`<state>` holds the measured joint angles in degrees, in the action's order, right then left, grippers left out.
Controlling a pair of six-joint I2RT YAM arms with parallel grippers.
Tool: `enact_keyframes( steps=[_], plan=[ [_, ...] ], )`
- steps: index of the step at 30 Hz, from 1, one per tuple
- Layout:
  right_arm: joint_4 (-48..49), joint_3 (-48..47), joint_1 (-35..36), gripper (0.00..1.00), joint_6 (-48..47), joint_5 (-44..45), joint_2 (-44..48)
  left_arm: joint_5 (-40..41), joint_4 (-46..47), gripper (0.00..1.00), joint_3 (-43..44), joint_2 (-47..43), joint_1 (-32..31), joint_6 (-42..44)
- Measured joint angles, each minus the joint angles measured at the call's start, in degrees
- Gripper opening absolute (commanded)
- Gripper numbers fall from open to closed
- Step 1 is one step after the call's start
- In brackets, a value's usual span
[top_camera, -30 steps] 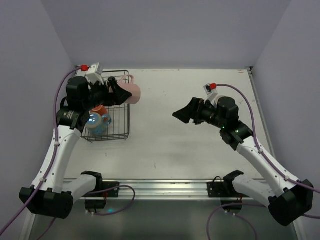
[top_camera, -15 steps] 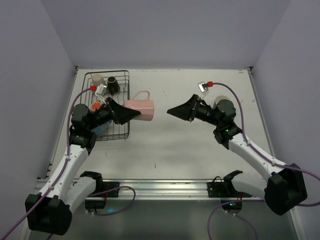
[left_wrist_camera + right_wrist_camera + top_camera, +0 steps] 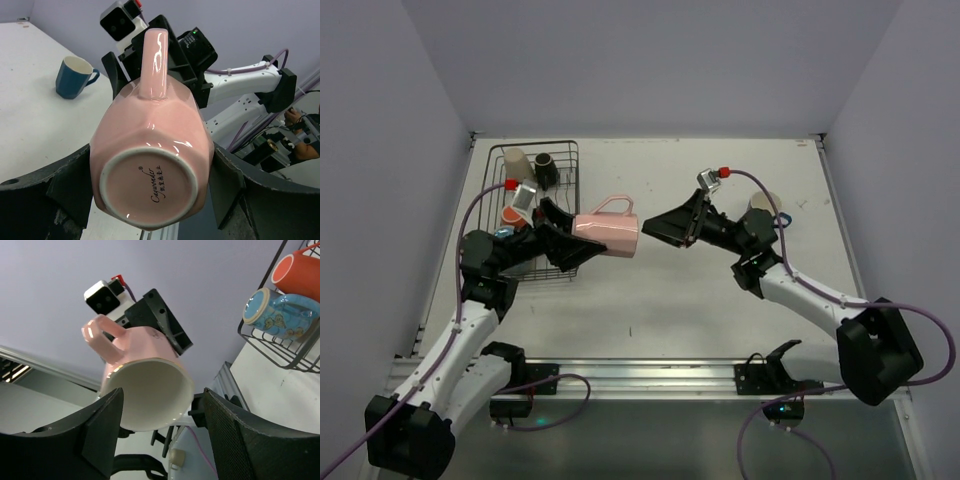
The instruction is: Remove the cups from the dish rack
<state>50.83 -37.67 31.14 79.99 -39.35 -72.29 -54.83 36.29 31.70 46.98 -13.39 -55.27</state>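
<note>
My left gripper (image 3: 578, 238) is shut on the base of a pink cup (image 3: 610, 235), which lies sideways in the air over the table's middle with its handle up. The cup's underside (image 3: 150, 185) fills the left wrist view between the fingers. My right gripper (image 3: 650, 232) faces the cup's open mouth (image 3: 145, 390). Its jaws stand open just short of the rim. The black wire dish rack (image 3: 570, 205) at the back left holds a cream cup (image 3: 515, 160), a black cup (image 3: 546, 168), an orange cup (image 3: 300, 270) and a light blue cup (image 3: 280, 310).
A dark blue cup (image 3: 75, 77) stands upright on the white table (image 3: 650, 300) at the right, behind the right arm. Grey walls close in the table at the back and on both sides.
The left arm carried the pink cup from beside the rack rightward to the table's middle. The right arm swung left to meet it, and its jaws have narrowed just short of the rim.
</note>
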Motion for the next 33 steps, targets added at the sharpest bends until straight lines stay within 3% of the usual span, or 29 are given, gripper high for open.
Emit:
enact_keyframes(
  steps=[11, 23, 27, 28, 31, 33],
  plan=[
    [-0.48, 0.59, 0.15, 0.66, 0.59, 2.1, 7.1, 0.39, -1.31, 0.0, -1.01, 0.87, -0.98, 3.93],
    [1.01, -3.48, 5.7, 0.6, 1.97, 0.92, -0.46, 1.79, -1.79, 0.0, -1.29, 1.92, -4.33, 5.66],
    [1.09, -5.35, 7.67, 0.4, 2.21, 0.79, -1.44, 3.1, -1.66, 0.0, -1.6, 2.23, -4.39, 6.47],
    [1.11, -5.46, 7.91, 0.3, 2.27, 0.81, -1.6, 3.43, -1.62, 0.0, -1.6, 2.32, -4.37, 6.51],
    [1.25, -5.46, 8.09, 0.18, 2.73, 0.81, -2.51, 3.8, -0.83, 0.0, -1.6, 2.54, -4.48, 6.58],
    [1.97, -5.46, 8.09, 0.0, 3.41, 0.79, -3.43, 3.98, -0.81, 0.0, -1.6, 2.69, -4.52, 6.64]
  ],
)
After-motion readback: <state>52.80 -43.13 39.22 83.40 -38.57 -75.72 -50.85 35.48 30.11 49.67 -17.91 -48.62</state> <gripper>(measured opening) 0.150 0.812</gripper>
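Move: The pink cup, held on its side by the left hand with its mouth towards the right gripper and handle up, has its middle about 10 cm to the right hand's left, 2 cm back and 3 cm higher; from the left hand it is 3 cm to the right, level. The rack's orange cup is roughly 22 cm ahead, 22 cm left and 25 cm below the left hand; the teal cup on the table is some 20 cm ahead, 31 cm right and 27 cm below the right hand. Rising nearly 4 cm and easing back and slightly right, the right hand then swings left about 5 cm and further back into the pink cup's mouth, turning slightly counter-clockwise. Its half-open fingers close there, pinching the rim wall beside the handle on the side nearer the bases. The left hand keeps its grip while sinking some 2.5 cm and drifting slightly right, towards the right gripper. ##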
